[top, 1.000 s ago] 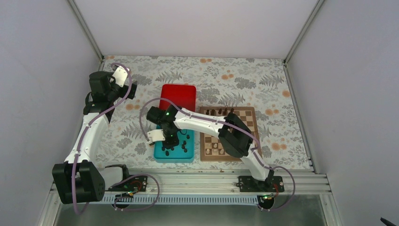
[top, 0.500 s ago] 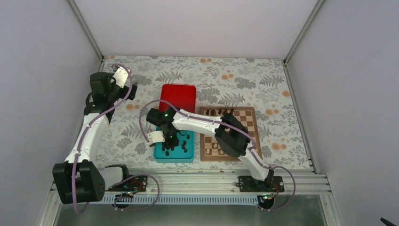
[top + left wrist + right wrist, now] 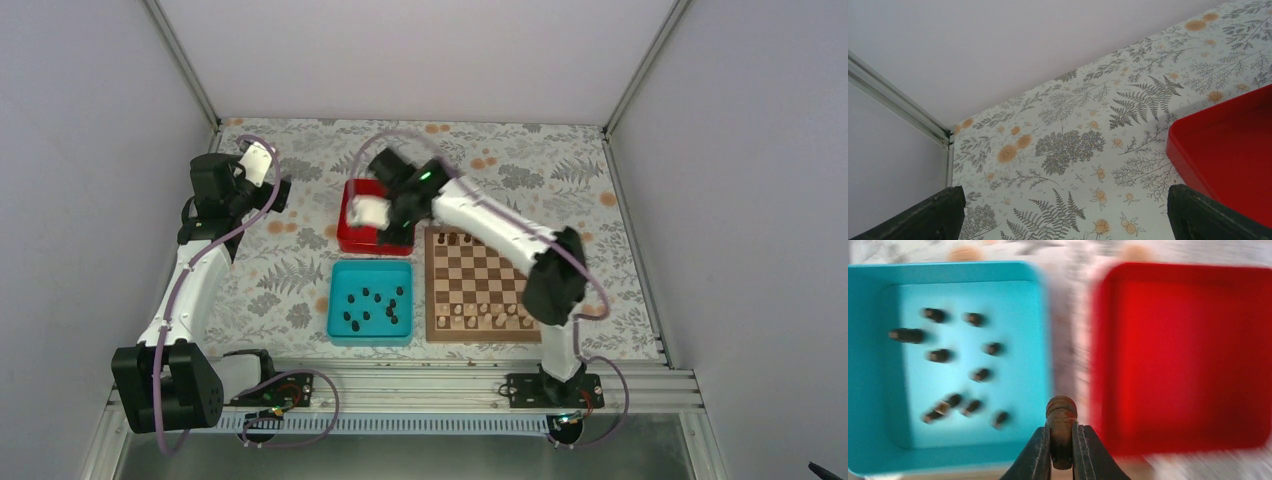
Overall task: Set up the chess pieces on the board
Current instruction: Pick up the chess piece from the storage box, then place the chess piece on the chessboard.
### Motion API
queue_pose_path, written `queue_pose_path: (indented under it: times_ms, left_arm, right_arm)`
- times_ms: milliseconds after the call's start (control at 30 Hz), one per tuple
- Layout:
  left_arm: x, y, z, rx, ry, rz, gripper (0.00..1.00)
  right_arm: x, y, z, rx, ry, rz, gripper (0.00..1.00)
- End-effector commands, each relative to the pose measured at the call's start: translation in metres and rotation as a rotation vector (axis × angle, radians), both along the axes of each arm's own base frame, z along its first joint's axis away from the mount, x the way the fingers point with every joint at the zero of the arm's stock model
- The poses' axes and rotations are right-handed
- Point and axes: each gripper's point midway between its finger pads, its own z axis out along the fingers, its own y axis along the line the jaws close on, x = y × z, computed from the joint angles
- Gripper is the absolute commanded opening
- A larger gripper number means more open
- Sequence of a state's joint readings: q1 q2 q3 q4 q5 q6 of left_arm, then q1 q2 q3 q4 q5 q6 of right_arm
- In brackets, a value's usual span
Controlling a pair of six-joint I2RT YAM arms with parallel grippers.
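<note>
A small dark chess piece [image 3: 1061, 422] is pinched upright between my right gripper's [image 3: 1061, 440] shut fingers. In the top view this gripper [image 3: 398, 232] hangs over the red box [image 3: 352, 240], left of the board's [image 3: 432, 290] far corner, and the held piece is hidden there. Several dark chess pieces [image 3: 938, 356] lie loose in the teal tray [image 3: 873, 365]; the same pieces [image 3: 370, 305] show in the top view. A few dark pieces [image 3: 455, 239] stand on the board's far row. My left gripper [image 3: 1063, 220] is open over bare floral cloth, holding nothing.
Pale pieces [image 3: 480, 315] fill the board's near rows. The teal tray [image 3: 340, 275] sits left of the board, in front of the red box [image 3: 1188, 355]. The left arm [image 3: 225, 190] rests at the back left near the wall. The right wrist view is motion-blurred.
The right gripper shut on a dark piece in the teal tray, lifted out and swung back over the red box. The left arm stayed put.
</note>
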State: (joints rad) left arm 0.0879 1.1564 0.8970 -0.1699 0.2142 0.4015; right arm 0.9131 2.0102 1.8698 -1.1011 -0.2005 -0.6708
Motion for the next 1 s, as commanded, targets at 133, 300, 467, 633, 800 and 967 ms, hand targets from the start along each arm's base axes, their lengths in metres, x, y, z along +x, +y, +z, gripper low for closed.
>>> queue_pose_path:
  times_ms: [133,300,467,633,800,967]
  left_arm:
    - [0.001,0.001,0.005,0.003,-0.02,-0.001,1.0]
    - [0.001,0.0,0.006,-0.001,-0.021,-0.006,1.0]
    - [0.001,-0.001,0.007,-0.006,-0.02,-0.012,1.0]
    - [0.001,-0.001,0.008,-0.006,-0.019,-0.011,1.0]
    - [0.001,-0.001,0.007,-0.007,-0.019,-0.011,1.0]
    - [0.001,-0.001,0.006,-0.006,-0.017,-0.012,1.0]
  right_arm:
    - [0.111,-0.181,0.075,0.061,-0.093,-0.473,0.07]
    - [0.124,-0.28,0.036,0.01,-0.027,-0.653,0.07]
    - [0.106,-0.319,-0.018,-0.035,0.076,-0.71,0.08]
    - [0.092,-0.314,-0.046,-0.026,0.145,-0.706,0.09]
    - [0.094,-0.311,-0.057,-0.015,0.163,-0.707,0.09]
    - [0.099,-0.31,-0.065,-0.024,0.172,-0.708,0.09]
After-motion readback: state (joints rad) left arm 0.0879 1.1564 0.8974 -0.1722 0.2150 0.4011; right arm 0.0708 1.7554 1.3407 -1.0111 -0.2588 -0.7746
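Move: The right gripper, already holding a dark chess piece, has the empty squares at the right end of the board's far row about 32 cm to its right, 10 cm ahead and 12 cm below. The nearest standing dark piece is some 5 cm left of those squares. The red box lies about 14 cm ahead and 3 cm left, the teal storage box about 7 cm back and 2 cm left. From the left gripper those squares are roughly 54 cm right, 4 cm back. Keep the right gripper shut on the chess piece and swing it fast to the right, some 33 cm, away from the boxes and towards the empty far-row squares beyond the standing dark pieces. Arc forward and up about 9 cm at first, then draw slightly back and sink some 14 cm, turning the hand about 40 degrees clockwise; slow almost to a stop above the board. ##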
